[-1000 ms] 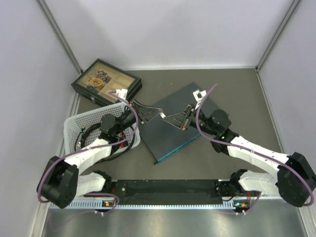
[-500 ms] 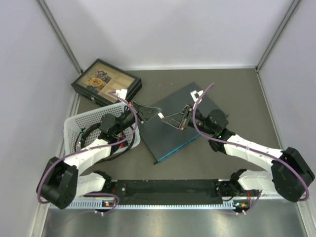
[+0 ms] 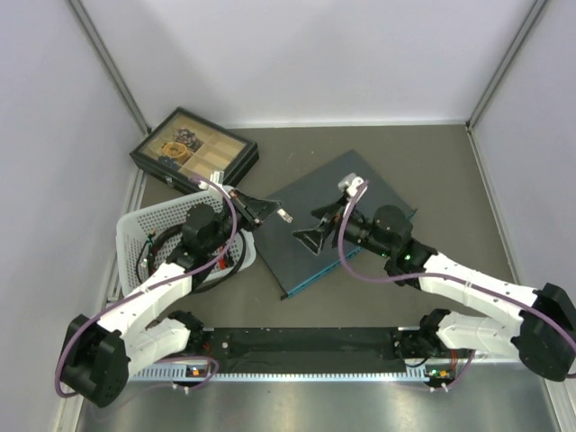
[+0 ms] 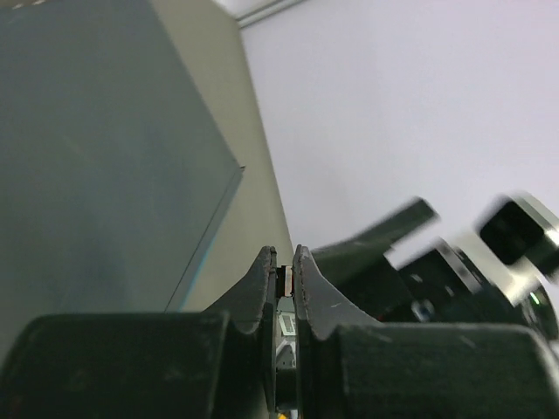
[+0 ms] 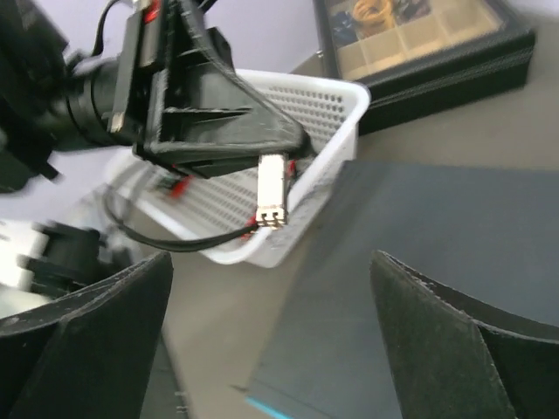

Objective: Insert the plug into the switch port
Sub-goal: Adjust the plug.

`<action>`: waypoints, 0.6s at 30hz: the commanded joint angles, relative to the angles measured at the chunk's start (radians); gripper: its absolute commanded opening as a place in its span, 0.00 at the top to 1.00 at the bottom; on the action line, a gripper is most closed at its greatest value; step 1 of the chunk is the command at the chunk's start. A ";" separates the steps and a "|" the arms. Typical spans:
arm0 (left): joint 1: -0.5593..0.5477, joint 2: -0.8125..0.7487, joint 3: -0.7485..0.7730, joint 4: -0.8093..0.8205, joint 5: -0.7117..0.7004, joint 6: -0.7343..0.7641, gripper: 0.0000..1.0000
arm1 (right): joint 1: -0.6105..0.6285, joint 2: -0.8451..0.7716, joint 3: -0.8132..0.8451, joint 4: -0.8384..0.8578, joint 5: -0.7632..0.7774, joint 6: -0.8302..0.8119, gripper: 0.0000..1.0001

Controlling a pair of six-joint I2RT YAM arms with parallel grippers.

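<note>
The plug (image 5: 272, 192), a small pale metal-tipped connector, is pinched in my left gripper (image 5: 284, 144), which is shut on it above the switch's left corner. The same plug (image 3: 285, 216) juts from the left gripper (image 3: 274, 210), and in the left wrist view it (image 4: 285, 278) shows between the closed fingers. My right gripper (image 3: 312, 227) hangs open over the switch (image 3: 351, 202), a flat dark blue-grey box, facing the plug with a gap. The right gripper (image 5: 279, 340) holds nothing. The teal port edge (image 3: 319, 277) faces the near side.
A white perforated basket (image 3: 148, 225) holding cables sits left of the switch, under the left arm. A black compartmented tray box (image 3: 193, 148) stands at the back left. Grey walls close in both sides, and a black rail (image 3: 306, 342) runs along the near edge.
The left gripper closed on the plug. The right gripper opened, let go and sank slightly; the left gripper pulled slightly left with the plug.
</note>
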 commanded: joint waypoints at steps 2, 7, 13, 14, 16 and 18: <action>-0.001 -0.036 0.059 -0.154 -0.096 -0.073 1.00 | 0.136 -0.019 0.055 -0.028 0.242 -0.475 0.07; -0.002 -0.017 0.062 -0.137 -0.072 -0.117 1.00 | 0.144 0.019 0.005 0.172 0.193 -0.509 0.13; -0.007 -0.008 0.056 -0.103 -0.047 -0.150 1.00 | 0.145 0.105 0.015 0.273 0.187 -0.507 0.29; -0.008 -0.008 0.058 -0.102 -0.045 -0.151 1.00 | 0.147 0.112 0.016 0.278 0.182 -0.507 0.31; -0.010 -0.009 0.061 -0.102 -0.048 -0.151 1.00 | 0.145 0.131 0.025 0.284 0.177 -0.507 0.33; -0.012 -0.009 0.064 -0.100 -0.045 -0.154 1.00 | 0.145 0.155 0.031 0.295 0.173 -0.507 0.34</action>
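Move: Just beyond the right hand's open fingertips sits the plug, about 5 cm to its left, 2 cm ahead and roughly level with it. The plug is pinched in the left fingertips, some 2 cm to the right of the left hand, 1 cm back and 1 cm below. The switch's middle is about 20 cm below the right hand, 8 cm ahead and 7 cm to its right; the white basket lies some 33 cm to its left, level fore and aft and 19 cm down. Closing in on the held plug, the right hand goes about 3 cm left and slightly forward after a small draw back, humping up a centimetre and sinking again. It rolls nearly 30 degrees counter-clockwise as seen from behind the hand, and its wide-open fingers narrow partway without reaching the plug. The left hand keeps its pinch, sinking about 1.5 cm and rolling slightly. ##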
